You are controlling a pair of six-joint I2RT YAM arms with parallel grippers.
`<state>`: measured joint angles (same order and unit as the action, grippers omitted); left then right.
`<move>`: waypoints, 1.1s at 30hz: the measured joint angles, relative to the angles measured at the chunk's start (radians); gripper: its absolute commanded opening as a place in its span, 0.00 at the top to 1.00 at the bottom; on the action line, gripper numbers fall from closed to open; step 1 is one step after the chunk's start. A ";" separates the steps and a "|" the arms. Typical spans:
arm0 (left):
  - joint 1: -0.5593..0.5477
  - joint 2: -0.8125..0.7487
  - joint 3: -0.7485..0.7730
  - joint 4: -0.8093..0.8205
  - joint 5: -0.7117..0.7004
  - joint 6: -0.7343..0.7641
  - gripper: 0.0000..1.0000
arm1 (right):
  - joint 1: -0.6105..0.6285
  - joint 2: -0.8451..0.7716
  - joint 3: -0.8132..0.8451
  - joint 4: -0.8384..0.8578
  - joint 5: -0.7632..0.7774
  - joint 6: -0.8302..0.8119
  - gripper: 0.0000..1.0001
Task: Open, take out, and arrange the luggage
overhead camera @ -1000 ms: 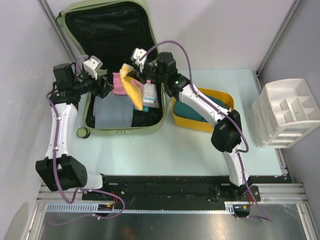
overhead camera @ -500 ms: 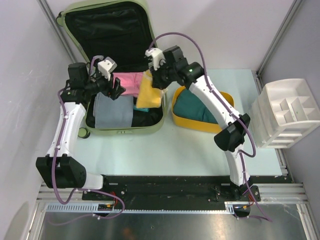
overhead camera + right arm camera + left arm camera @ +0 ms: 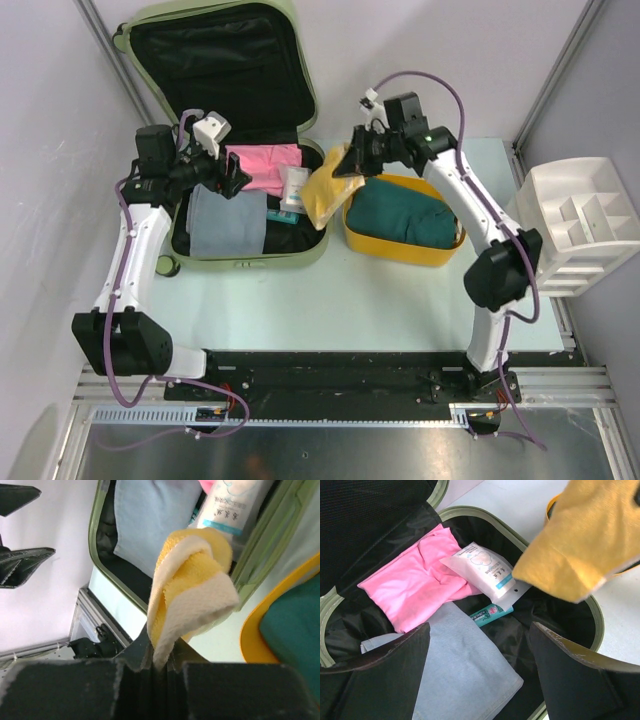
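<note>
The sage-green luggage (image 3: 292, 70) lies open at the back left, its black-lined lid leaning on the wall. Inside lie a pink cloth (image 3: 415, 587), a white pouch (image 3: 482, 570), a teal tube (image 3: 490, 614) and a folded light-blue cloth (image 3: 460, 665). My left gripper (image 3: 226, 178) hovers open above the blue cloth, with nothing between its fingers (image 3: 385, 675). My right gripper (image 3: 352, 160) is shut on a yellow towel (image 3: 325, 192), which hangs over the gap between the luggage's right rim (image 3: 270, 550) and the tub. In the right wrist view the yellow towel (image 3: 192, 585) is pinched at its edge.
A yellow tub (image 3: 442, 252) holding a dark teal cloth (image 3: 405, 215) stands right of the luggage. A white divided organizer (image 3: 572, 225) sits at the table's right edge. Grey walls close in on the left and at the back.
My right gripper has carried the yellow towel rightward, from above the luggage's inside to its right rim beside the tub. The left gripper shifted slightly right at first, then held still.
</note>
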<state>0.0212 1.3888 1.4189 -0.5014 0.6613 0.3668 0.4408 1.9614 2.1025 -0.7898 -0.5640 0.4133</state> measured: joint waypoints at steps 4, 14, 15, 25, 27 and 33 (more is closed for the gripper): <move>-0.002 0.000 0.000 0.003 0.000 -0.004 0.14 | -0.061 -0.155 -0.307 0.138 -0.002 0.069 1.00; -0.022 0.017 -0.018 0.006 -0.006 -0.002 0.14 | -0.325 -0.292 -0.702 0.324 0.015 0.125 1.00; -0.032 0.024 -0.018 0.006 -0.006 -0.001 0.14 | -0.336 -0.299 -0.712 0.337 0.015 0.125 1.00; -0.066 0.124 -0.018 0.006 -0.047 0.003 0.13 | -0.432 -0.334 -0.874 0.472 0.044 0.036 0.85; -0.067 0.139 -0.018 0.006 -0.072 0.003 0.13 | -0.436 -0.333 -0.913 0.463 0.065 0.016 0.62; -0.068 0.179 -0.018 0.006 -0.167 -0.002 0.13 | -0.438 -0.333 -0.927 0.426 0.140 -0.044 0.28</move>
<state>-0.0467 1.5677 1.4014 -0.4953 0.4938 0.3649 0.0025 1.6283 1.1759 -0.3634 -0.4244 0.3691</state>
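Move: The yellow towel hangs in the right hand's shut fingers; the orange basin it is bound for, with teal clothing inside, lies about 17 cm to the right, level and 22 below. The white packet is some 13 cm left and 10 farther out, 25 down. Below the empty left hand by 26 cm lie the blue garment, about 4 cm left and level, and the teal tube, 11 cm right and 4 ahead. Right hand carries the towel about 22 cm right and down to the basin, opening; open left hand sinks 8 cm. ##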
